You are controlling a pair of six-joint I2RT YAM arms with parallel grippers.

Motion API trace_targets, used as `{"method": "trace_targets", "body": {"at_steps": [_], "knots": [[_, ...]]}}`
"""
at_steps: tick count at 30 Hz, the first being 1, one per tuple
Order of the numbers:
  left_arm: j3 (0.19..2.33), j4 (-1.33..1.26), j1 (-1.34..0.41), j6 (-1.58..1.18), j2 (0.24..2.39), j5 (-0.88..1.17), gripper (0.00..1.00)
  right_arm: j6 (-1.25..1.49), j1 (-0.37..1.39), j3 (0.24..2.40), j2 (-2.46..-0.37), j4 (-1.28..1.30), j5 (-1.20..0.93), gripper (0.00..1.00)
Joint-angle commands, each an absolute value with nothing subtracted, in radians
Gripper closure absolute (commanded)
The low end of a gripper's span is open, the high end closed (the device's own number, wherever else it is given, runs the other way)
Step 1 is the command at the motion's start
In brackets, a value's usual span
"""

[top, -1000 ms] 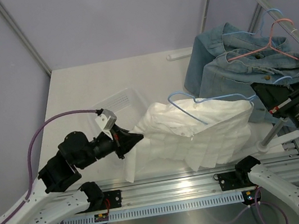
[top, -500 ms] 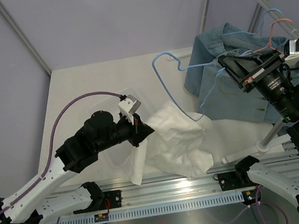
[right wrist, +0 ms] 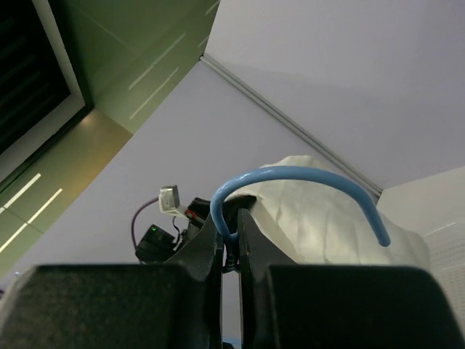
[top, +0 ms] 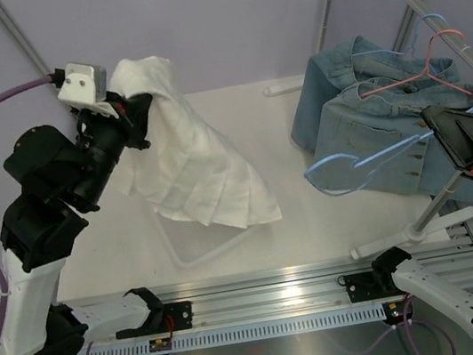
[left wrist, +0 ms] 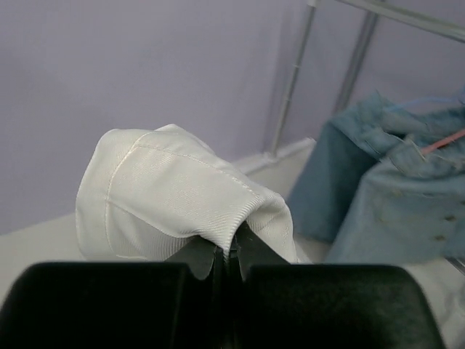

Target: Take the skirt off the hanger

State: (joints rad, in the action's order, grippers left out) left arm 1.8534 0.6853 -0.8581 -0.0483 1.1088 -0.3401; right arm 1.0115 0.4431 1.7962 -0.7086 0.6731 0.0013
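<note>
The white skirt (top: 204, 169) hangs free of the hanger, bunched at the top in my left gripper (top: 136, 112), which is raised high at the far left and shut on its waistband. In the left wrist view a fold of the skirt (left wrist: 171, 185) is pinched between the closed tips of the left gripper (left wrist: 227, 252). The light blue wire hanger (top: 360, 161) is bare and lies level over the table's right side. My right gripper (top: 447, 133) is shut on it. In the right wrist view the right gripper (right wrist: 231, 234) clamps the hanger's hook (right wrist: 305, 177), with the skirt (right wrist: 330, 225) beyond.
Denim garments (top: 377, 97) hang on pink and blue hangers from a rack at the back right. The rack's white foot (top: 416, 228) rests near the front right. A clear plastic bin (top: 196, 254) sits under the skirt's lower edge. A metal rail (top: 265, 303) runs along the near edge.
My left arm has swung up and to the far left, pulling the skirt off the hanger. My right arm has carried the bare hanger to the right and laid it level.
</note>
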Motion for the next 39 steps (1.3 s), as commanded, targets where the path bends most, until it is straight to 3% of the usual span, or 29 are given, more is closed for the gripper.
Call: {"method": "trace_targets", "body": {"at_steps": [1,4,9,16,26,29,35,39], "knots": [[1.957,0.692,-0.748,0.064,1.213,-0.413,1.00,0.922,0.446,1.839,-0.724,0.800,0.051,1.00],[2.019,0.706,-0.615,0.055,1.261,-0.298,1.00,0.878,0.446,1.865,-0.712,0.850,0.083,1.00],[1.924,0.675,-0.497,0.009,1.279,-0.117,1.00,0.847,0.446,1.885,-0.709,0.882,0.097,1.00],[1.556,0.486,-0.443,-0.136,1.218,0.173,1.00,0.838,0.446,1.790,-0.689,0.845,0.087,1.00],[1.344,0.298,-0.442,-0.354,1.184,0.392,1.00,0.833,0.446,1.733,-0.678,0.834,0.060,1.00],[1.327,0.316,-0.442,-0.405,1.164,0.356,1.00,0.838,0.448,1.723,-0.672,0.833,0.055,1.00],[1.152,0.414,-0.417,-0.500,1.029,-0.048,1.00,0.844,0.446,1.709,-0.678,0.839,0.015,1.00],[1.036,0.494,-0.336,-0.515,1.008,-0.006,1.00,0.824,0.446,1.713,-0.709,0.859,-0.024,1.00]]}}
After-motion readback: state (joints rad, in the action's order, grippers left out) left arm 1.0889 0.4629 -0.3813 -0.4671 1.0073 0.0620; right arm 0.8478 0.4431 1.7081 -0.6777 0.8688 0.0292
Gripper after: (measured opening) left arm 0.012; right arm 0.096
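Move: The left gripper already holds the white skirt high in the air. The basket it is going to has its middle about 10 cm ahead of this gripper, level with it sideways and some 50 cm below. The blue hanger is about 14 cm back and 26 cm to the right, near the same height; the hanging jeans are roughly 50 cm right, 20 cm farther out and 30 cm lower. From the right gripper, the basket lies about 25 cm ahead, 35 cm left and 58 cm down. Bring the left gripper down about 24 cm towards the basket with the skirt pinched: first swing it forward and a little left, then drop it while easing right and slightly back, tipping the fingers some 30 degrees downward, and finish with a short shift left. Keep the right gripper shut on the bare hanger and lower it about 8 cm. ##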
